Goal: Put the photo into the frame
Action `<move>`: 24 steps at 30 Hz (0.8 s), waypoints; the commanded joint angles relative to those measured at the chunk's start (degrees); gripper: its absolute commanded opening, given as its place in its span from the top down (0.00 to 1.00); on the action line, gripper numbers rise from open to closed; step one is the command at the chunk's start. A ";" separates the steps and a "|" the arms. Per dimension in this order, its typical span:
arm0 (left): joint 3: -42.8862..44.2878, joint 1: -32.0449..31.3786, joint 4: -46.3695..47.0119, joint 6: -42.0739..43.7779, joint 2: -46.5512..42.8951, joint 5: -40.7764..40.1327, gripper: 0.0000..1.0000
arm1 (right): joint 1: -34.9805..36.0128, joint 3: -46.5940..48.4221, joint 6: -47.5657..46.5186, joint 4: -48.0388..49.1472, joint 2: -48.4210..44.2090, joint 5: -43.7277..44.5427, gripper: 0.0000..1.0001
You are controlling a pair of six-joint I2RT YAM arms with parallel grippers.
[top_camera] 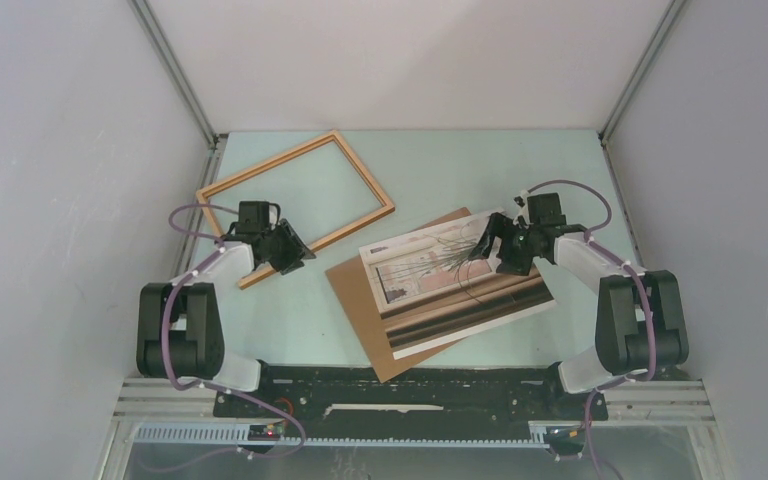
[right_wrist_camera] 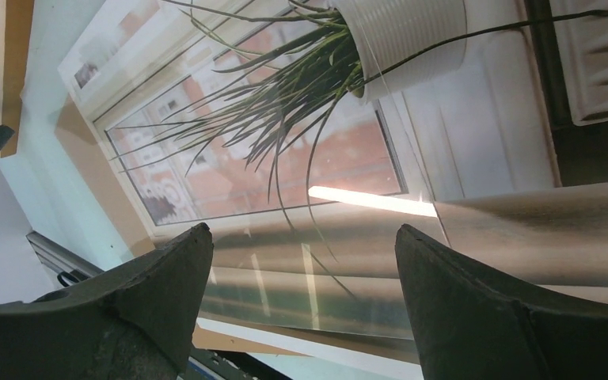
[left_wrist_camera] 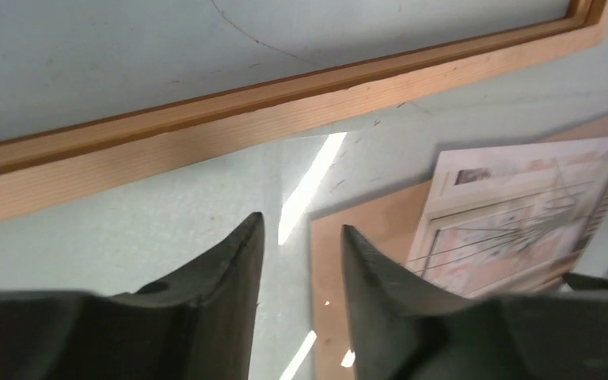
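The thin light-brown wooden frame (top_camera: 276, 156) lies flat at the back left of the table, with nothing inside it. The photo (top_camera: 460, 290) lies face up on a brown backing board, right of centre. My left gripper (top_camera: 296, 256) hovers at the frame's near rail. In the left wrist view that rail (left_wrist_camera: 285, 103) runs just ahead of the left gripper (left_wrist_camera: 301, 226), which is partly open and holds nothing. My right gripper (top_camera: 484, 246) hangs over the photo's far right part. The right wrist view has the right gripper (right_wrist_camera: 301, 237) wide open above the photo (right_wrist_camera: 324, 142).
The brown backing board (top_camera: 358, 292) sticks out from under the photo on its left and near sides, also seen as the board (left_wrist_camera: 364, 229) beside my left fingers. Grey enclosure walls stand on both sides. The arm bases sit along the near edge.
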 commanded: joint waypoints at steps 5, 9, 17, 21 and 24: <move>2.43 0.29 -4.93 4.65 -7.35 -3.34 0.28 | -0.02 -0.12 -0.38 1.47 -2.01 0.28 0.08; 0.06 0.29 -8.65 7.19 -12.56 -4.94 0.10 | -0.14 -0.04 -0.45 1.89 -1.53 0.67 0.08; -11.16 -2.24 -11.81 2.17 -26.64 -4.21 0.01 | -1.25 -0.04 -0.65 1.66 -1.96 1.01 0.08; -18.50 -8.78 -8.74 -6.45 -34.54 -4.69 0.01 | -1.04 -0.04 -0.46 1.94 -2.04 0.51 0.08; -22.28 -13.68 -3.62 -12.47 -37.34 -4.95 0.01 | -1.02 -0.04 -0.14 2.74 -1.21 0.02 0.08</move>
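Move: The clear sheet lies flat, its middle about 19 cm to the left hand's right, 5 cm back and 5 cm lower; its left edge starts close by that hand. From the left hand, the cardboard's middle is some 22 cm right and 4 cm back, the photo's 28 cm right and 2 cm back, and the frame's 12 cm ahead and 2 cm left. The sheet's middle lies about 14 cm left of the right hand, 5 cm back and 6 cm below. Touching nothing that can be seen, the left hand backs off from the frame's near side beside the clear sheet's left edge, towards its near end, about 11 cm in all. It first lifts some 5 cm while its fingers spread from a third open to wide, then sweeps quickly back, sinking again by 3–4 cm and swinging a little right. ##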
